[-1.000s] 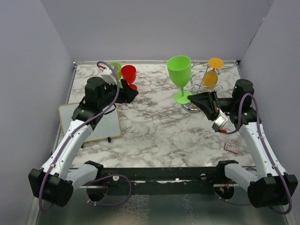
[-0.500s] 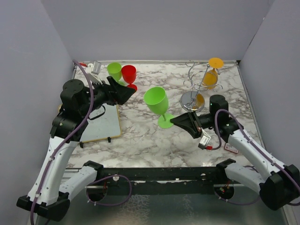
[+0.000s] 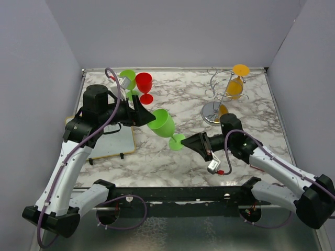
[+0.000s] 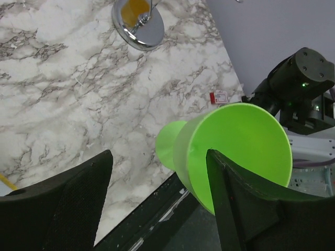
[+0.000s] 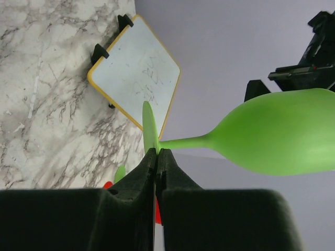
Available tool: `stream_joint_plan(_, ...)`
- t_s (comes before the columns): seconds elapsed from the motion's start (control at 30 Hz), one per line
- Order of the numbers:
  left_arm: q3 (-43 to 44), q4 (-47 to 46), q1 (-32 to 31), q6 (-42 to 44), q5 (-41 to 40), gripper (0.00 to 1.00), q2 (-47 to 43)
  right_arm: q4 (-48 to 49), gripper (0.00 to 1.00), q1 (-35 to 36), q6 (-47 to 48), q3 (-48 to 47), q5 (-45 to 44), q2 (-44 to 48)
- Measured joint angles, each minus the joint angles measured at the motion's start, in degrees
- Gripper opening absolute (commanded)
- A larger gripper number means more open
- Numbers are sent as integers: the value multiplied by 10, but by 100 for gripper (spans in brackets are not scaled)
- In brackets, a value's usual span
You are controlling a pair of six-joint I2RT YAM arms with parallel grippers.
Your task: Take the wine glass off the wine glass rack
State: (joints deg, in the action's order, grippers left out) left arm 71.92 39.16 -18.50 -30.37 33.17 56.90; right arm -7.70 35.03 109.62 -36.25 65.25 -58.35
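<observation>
The green wine glass (image 3: pixel 163 124) hangs tilted on its side above the table's middle, clear of the wine glass rack (image 3: pixel 219 90). My right gripper (image 3: pixel 191 142) is shut on the edge of its round foot (image 5: pixel 148 125), and the bowl (image 5: pixel 277 138) points toward the left arm. My left gripper (image 3: pixel 148 116) stands open at the bowl's mouth (image 4: pixel 238 149). One of its fingers (image 4: pixel 246 209) crosses the rim and the other finger (image 4: pixel 68 209) stays well apart from the glass. An orange glass (image 3: pixel 235 87) hangs upside down on the rack.
A red glass (image 3: pixel 144 83) and a smaller green glass (image 3: pixel 127 78) stand at the back left. A yellow-framed whiteboard (image 3: pixel 114 140) lies at the left edge. The rack's round base (image 4: pixel 140 29) sits back right, and a small red-and-white card (image 4: pixel 219 97) lies near the front right.
The right arm has carried the green glass left and toward the front, tipping it sideways. The left arm has swung in from the back left to the bowl's mouth.
</observation>
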Motion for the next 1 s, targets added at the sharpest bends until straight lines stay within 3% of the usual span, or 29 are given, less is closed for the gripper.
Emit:
stream_joint_plan(0.4, 16, 61, 0, 72, 3, 50, 6, 15, 1, 32, 11, 4, -74, -23)
stream_joint_plan(0.63, 3, 66, 0, 92, 9, 30, 30, 17, 1, 39, 22, 4, -90, -62)
stream_joint_plan(0.87, -20, 70, 0, 98, 12, 32, 32, 45, 2, 44, 14, 15, -91, -70)
stream_joint_plan(1.0, -35, 76, 0, 99, 18, 21, 34, 52, 3, 44, 8, 18, -91, -77)
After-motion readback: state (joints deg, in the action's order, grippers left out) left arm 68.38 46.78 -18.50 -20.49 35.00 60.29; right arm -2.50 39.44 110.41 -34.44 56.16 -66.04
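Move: The green wine glass, held by its foot in the right gripper, has its bowl about 6 cm to the left hand's right, 4 cm back and 5 cm below. The standing red glass is some 28 cm ahead and 3 cm left of the left hand, 25 cm lower; the standing green glass is level with it, 7 cm farther left. From the right hand, the held bowl lies about 8 cm left, 3 cm ahead and 8 cm above. Bring the left gripper down about 6 cm along the green bowl's rim, closing its wide-open fingers to roughly a third, one inside the bowl and one outside, around the near wall. Meanwhile, lower the right gripper some 5 cm, easing slightly left and forward, keeping its shut grip on the foot. ##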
